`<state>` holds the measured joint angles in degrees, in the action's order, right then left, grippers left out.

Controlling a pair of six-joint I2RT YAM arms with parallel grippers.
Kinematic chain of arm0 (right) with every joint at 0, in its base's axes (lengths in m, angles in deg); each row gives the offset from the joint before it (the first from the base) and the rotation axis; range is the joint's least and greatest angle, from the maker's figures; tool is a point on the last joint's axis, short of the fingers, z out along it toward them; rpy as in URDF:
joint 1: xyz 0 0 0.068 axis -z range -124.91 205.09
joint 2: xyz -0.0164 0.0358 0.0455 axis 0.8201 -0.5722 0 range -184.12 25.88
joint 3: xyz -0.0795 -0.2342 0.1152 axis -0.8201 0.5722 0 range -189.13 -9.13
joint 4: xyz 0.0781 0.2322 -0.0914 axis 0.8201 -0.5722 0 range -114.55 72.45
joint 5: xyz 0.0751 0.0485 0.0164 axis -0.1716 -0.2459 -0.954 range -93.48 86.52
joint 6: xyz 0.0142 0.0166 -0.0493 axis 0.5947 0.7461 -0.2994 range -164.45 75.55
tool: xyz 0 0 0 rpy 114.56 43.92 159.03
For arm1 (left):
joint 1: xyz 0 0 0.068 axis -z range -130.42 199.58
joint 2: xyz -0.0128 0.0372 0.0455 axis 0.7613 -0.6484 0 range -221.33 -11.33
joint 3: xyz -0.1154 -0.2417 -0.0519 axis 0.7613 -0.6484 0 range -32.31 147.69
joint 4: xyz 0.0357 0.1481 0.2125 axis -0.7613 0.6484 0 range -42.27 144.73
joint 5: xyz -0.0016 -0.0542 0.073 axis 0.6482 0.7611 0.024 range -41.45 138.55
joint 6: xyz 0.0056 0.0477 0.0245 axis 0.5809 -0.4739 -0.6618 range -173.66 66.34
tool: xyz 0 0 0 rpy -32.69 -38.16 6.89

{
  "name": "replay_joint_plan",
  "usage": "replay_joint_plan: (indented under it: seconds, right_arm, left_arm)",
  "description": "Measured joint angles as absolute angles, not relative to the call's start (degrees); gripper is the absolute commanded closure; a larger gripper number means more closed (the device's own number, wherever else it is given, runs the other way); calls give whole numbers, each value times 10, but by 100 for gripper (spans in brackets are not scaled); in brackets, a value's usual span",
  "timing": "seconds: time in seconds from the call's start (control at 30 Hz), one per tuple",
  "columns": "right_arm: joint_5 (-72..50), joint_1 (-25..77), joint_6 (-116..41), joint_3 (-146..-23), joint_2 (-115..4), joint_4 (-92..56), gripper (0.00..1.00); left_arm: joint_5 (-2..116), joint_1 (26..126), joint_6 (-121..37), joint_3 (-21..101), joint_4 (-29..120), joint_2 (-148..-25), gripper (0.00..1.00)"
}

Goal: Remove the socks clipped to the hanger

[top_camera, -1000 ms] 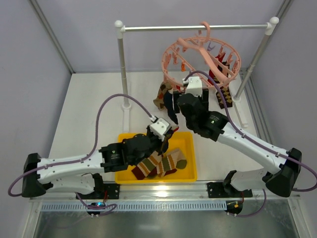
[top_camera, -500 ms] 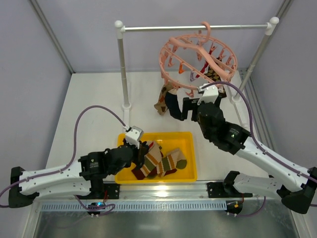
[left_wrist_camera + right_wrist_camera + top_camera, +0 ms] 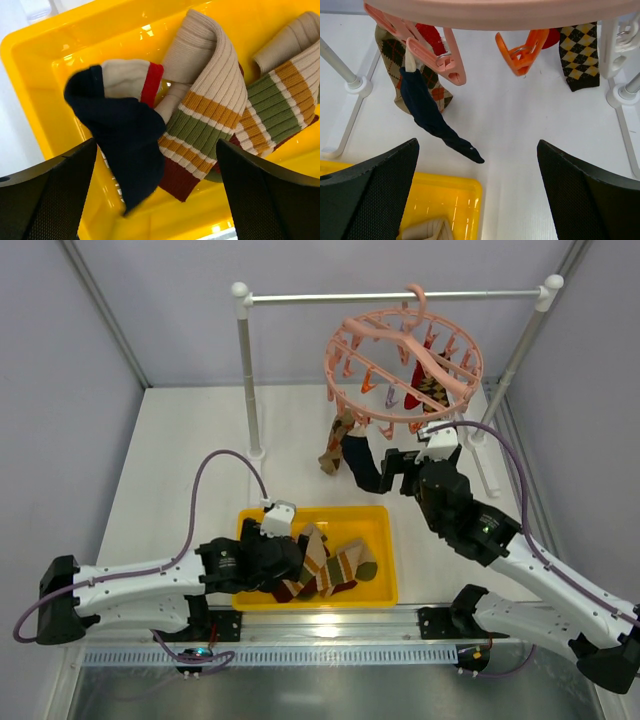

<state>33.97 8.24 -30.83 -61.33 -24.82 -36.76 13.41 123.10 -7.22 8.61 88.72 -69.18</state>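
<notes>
The pink ring hanger (image 3: 405, 365) hangs from the rail. A brown argyle sock (image 3: 335, 443), a navy sock (image 3: 356, 455), a red sock (image 3: 413, 390) and a yellow-black argyle sock (image 3: 436, 392) hang from its clips. In the right wrist view the navy sock (image 3: 427, 112) dangles from a pink clip (image 3: 451, 65), ahead of my open, empty right gripper (image 3: 477, 145). My left gripper (image 3: 156, 150) is open over the yellow bin (image 3: 45, 90). Below it lie another navy sock (image 3: 125, 135) with a white-and-red cuff and striped socks (image 3: 210, 115).
The white-and-metal rail stand (image 3: 390, 297) spans the back, its posts at the left (image 3: 247, 380) and right (image 3: 515, 365). An empty orange clip (image 3: 522, 52) hangs from the ring. The yellow bin (image 3: 375, 515) sits at the table's near edge between the arms.
My left gripper has moved back from the hanger to the bin with a navy sock and opened. My right gripper has pulled back to the right. The hanger has swung right.
</notes>
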Motion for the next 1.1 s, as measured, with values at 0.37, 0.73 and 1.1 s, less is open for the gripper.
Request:
replay_joint_plan:
  seconds: [0.37, 0.73, 1.1]
  right_arm:
    - [303, 105, -308, -595, -229, -351, 0]
    - [232, 204, -306, -547, -129, -344, 0]
    - [191, 247, -301, -517, -110, -348, 0]
  left_arm:
    - [55, 1229, 62, 261, 1136, -700, 0]
    - [178, 1044, -168, 337, 830, -825, 0]
    - [286, 1026, -300, 465, 554, -1129, 0]
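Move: The hanging navy sock, clipped at the hanger's near edge, is about 23 cm ahead of the left hand, 19 cm to its right and 9 cm above. An argyle sock hangs a few cm beyond and to the left of it, some 26 cm ahead of the hand and 13 cm right. The loose navy sock is right beneath the fingers in the yellow bin, about 2 cm ahead and 6 cm down. For the right hand, the hanging navy sock is roughly 10 cm ahead, 13 cm left and 9 cm below. Holding nothing and still wide open, the left hand leaves the loose navy sock, rising about 10 cm out of the bin with a slight swing left, then sweeps forward and right towards the hanging navy sock, dipping some 4 cm at the end while the fingers lift by about 10 degrees. The right hand, also open, edges to its right, away from that sock. ##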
